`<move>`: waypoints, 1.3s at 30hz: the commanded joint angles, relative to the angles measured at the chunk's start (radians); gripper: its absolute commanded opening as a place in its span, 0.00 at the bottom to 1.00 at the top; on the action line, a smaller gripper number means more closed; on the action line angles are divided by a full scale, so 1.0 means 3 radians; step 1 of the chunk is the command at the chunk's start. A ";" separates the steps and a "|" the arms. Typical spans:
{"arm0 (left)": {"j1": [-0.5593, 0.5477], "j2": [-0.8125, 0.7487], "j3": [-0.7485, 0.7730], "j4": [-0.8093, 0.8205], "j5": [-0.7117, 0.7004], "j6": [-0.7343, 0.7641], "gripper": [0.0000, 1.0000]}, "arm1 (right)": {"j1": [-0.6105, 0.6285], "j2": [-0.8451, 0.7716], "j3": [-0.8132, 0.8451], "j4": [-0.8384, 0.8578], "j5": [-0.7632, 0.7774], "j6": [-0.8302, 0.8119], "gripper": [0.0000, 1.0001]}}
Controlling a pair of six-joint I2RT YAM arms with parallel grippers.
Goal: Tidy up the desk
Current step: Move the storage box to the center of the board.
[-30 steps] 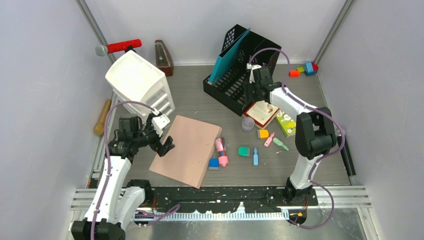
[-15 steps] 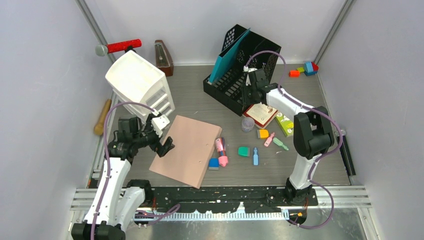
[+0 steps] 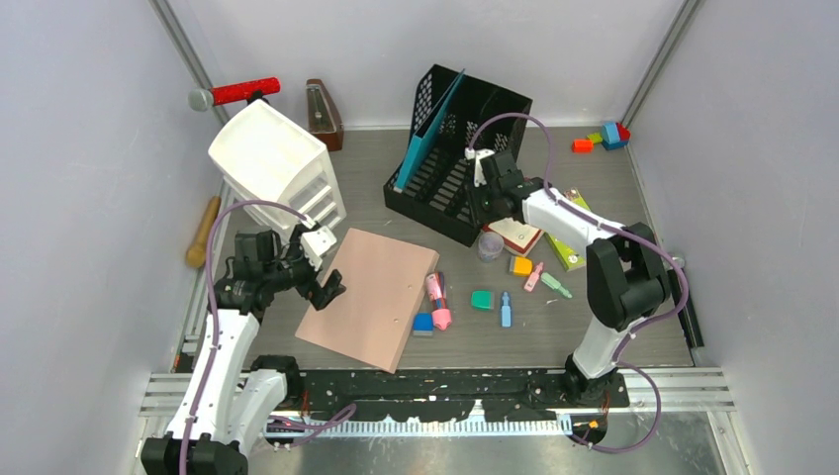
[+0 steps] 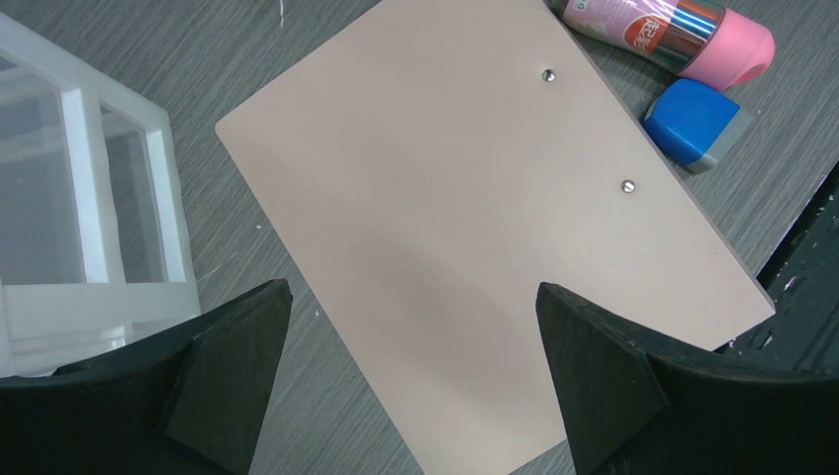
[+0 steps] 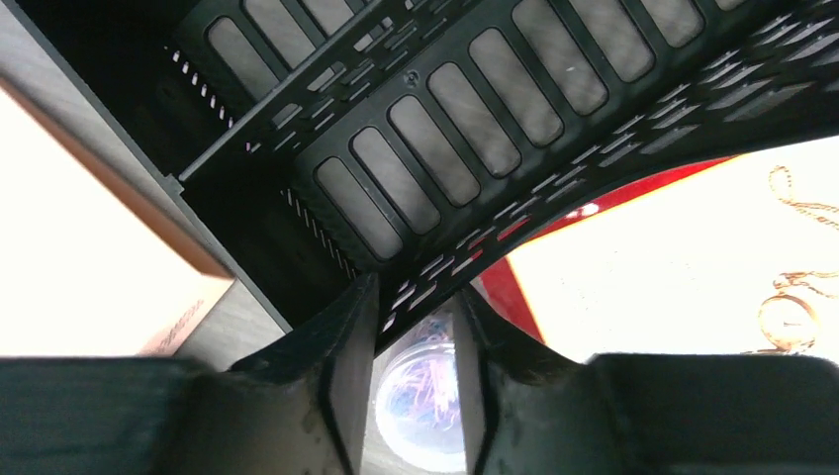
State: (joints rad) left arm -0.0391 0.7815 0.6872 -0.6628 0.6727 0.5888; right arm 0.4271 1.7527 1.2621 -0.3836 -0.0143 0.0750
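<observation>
The desk is a grey wood-grain top littered with items. My right gripper is partly open around the lower wall of the black mesh file rack, which holds a teal folder. In the right wrist view the rack's wall runs between the fingers, with a clear round container below. My left gripper hangs open over the near left corner of a pink clipboard, touching nothing.
A tilted white drawer unit stands left of the clipboard. A red box, green box, glue stick, blue eraser and small coloured pieces lie mid-desk. A microphone, metronome and blocks sit at the back.
The right gripper has closed on the file rack's wall, dragged the rack left and a little towards me, and started to open again. The left arm has not moved.
</observation>
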 commanded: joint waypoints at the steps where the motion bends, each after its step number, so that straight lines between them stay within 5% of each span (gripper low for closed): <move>1: -0.0009 0.0003 0.0028 0.0064 -0.0034 0.0140 0.99 | 0.0156 -0.0202 -0.0064 -0.0297 -0.0287 -0.0312 0.42; 5: -0.0010 -0.0002 -0.0007 -0.0121 -0.0124 0.0348 0.99 | 0.0178 -0.0341 0.0154 -0.0399 -0.0305 -0.0467 0.68; 9: -0.0011 -0.0039 -0.0030 -0.0435 -0.0294 0.0691 0.99 | 0.0226 -0.0414 0.0480 -0.0592 -0.0426 -0.0633 0.76; 14: -0.0015 -0.0099 -0.0060 -0.1170 -0.0437 0.1401 0.99 | 0.0462 -0.0520 0.0670 -0.0820 -0.0642 -0.0842 0.78; 22: -0.0066 -0.0128 -0.0122 -0.1611 -0.0348 0.2028 0.99 | 0.1128 -0.0347 0.0632 -0.1026 -0.0779 -0.1233 0.79; 39: -0.0555 0.0166 -0.0306 -0.1405 -0.0261 0.2442 0.99 | 0.1407 0.0854 0.1401 -0.1328 -0.0474 -0.1329 0.88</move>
State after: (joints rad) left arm -0.1753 0.8207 0.6197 -1.1328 0.5564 1.2900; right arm 0.8482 1.9865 1.5879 -0.7528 -0.1925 -0.2924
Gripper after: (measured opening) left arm 0.987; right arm 0.872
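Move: The right fingers still straddle the storage box's near wall; the board's middle lies about 18 cm back and 22 cm left of them, 8 cm lower. From that hand the box's middle is some 8 cm ahead and 7 cm left, about level; the clear cup 7 cm back, 1 cm right; the pink bottle 18 cm back, 8 cm left. From the left hand, the board's middle is 2 cm back, 6 cm right, 13 cm below. Right hand opens off the storage box, arcs 20 cm left and back to the board; left sinks back. ##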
